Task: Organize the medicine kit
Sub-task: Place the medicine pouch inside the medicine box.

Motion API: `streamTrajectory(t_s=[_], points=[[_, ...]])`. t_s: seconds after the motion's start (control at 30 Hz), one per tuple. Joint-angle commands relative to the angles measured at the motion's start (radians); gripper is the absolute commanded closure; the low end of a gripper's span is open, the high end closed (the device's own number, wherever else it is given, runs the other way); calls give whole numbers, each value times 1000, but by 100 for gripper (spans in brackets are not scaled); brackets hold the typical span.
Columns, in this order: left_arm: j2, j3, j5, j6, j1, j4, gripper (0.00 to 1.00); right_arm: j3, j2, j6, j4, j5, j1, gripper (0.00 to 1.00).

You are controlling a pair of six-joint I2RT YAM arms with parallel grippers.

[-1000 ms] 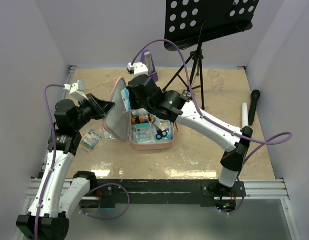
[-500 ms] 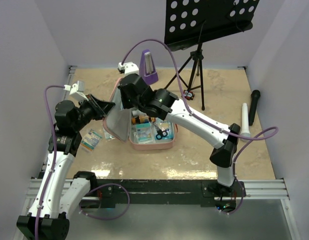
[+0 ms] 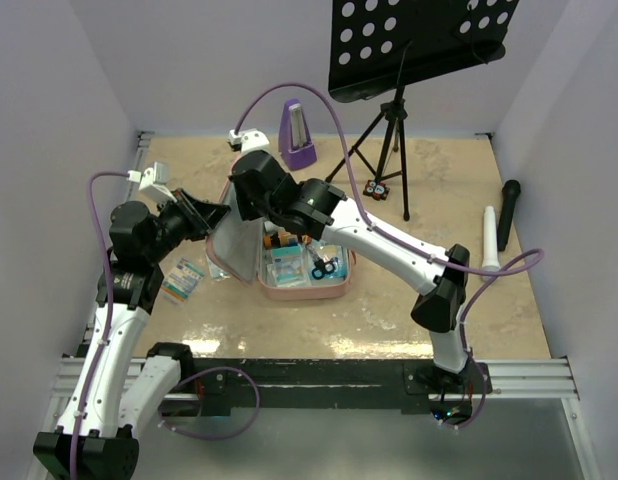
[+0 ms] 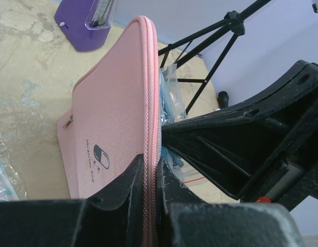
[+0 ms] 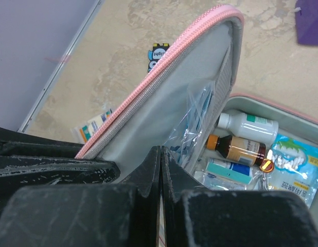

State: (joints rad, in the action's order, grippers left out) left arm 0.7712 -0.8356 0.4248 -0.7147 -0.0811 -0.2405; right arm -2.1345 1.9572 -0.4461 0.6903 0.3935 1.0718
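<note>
The pink medicine kit (image 3: 299, 292) lies open mid-table, its lid (image 3: 232, 245) standing up at the left. My left gripper (image 3: 219, 213) is shut on the lid's zip edge (image 4: 151, 103); in the left wrist view its fingertips (image 4: 151, 165) pinch the pink rim beside the pill logo. My right gripper (image 3: 241, 200) is shut against the lid's grey inside (image 5: 164, 113), its tips (image 5: 161, 152) beside a clear packet (image 5: 200, 121) tucked in the lid pocket. A pale sliver shows low in the slit; I cannot tell if it is pinched. A white bottle (image 5: 251, 125) and a brown bottle (image 5: 239, 146) lie in the base.
Loose packets (image 3: 182, 280) lie on the table left of the kit. A purple metronome (image 3: 296, 135) stands behind it. A black music stand (image 3: 389, 110) with tripod legs is at the back right. A black microphone (image 3: 509, 210) and a white tube (image 3: 489, 240) lie far right.
My right arm has shifted slightly left, uncovering more of the metronome. The left gripper and the lid have not moved.
</note>
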Motion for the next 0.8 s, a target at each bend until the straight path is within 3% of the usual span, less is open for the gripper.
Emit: streamTrajectory(t_s=[0.0, 0.13, 0.5, 0.77], points=[[-18, 6, 31, -15, -8, 79, 100, -53, 25, 10, -26, -30, 5, 100], [-20, 10, 31, -15, -8, 79, 100, -62, 37, 11, -26, -31, 5, 97], [-18, 16, 23, -8, -8, 78, 100, -65, -38, 0, -35, -41, 5, 56], [-21, 12, 20, -6, -8, 73, 100, 37, -184, -11, -60, -42, 5, 53]])
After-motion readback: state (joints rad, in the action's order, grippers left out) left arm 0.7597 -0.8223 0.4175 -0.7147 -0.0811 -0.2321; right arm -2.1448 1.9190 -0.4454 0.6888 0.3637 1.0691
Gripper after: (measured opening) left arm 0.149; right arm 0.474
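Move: My right fingers already pinch the medicine pouch by its top against the inner face of the raised lid. The lid's inside pocket lies just below them, about 6 cm down, 2 cm ahead and 1 cm left. The brown bottle in the medicine box is some 8 cm right, 1 ahead and 20 below; the box's middle is 14 cm right, 2 back and 21 below. From my left hand, gripping the lid's upper edge, that pocket is 5 cm ahead, 4 right and 6 below. I push the pouch down along the lid's inner face with my right hand, about 2 cm down and 1 cm left. There I open my fingers to roughly half and let go of it, then draw back up some 4 cm, easing a little right and back. My left hand stays put and keeps its grip on the lid's edge. ##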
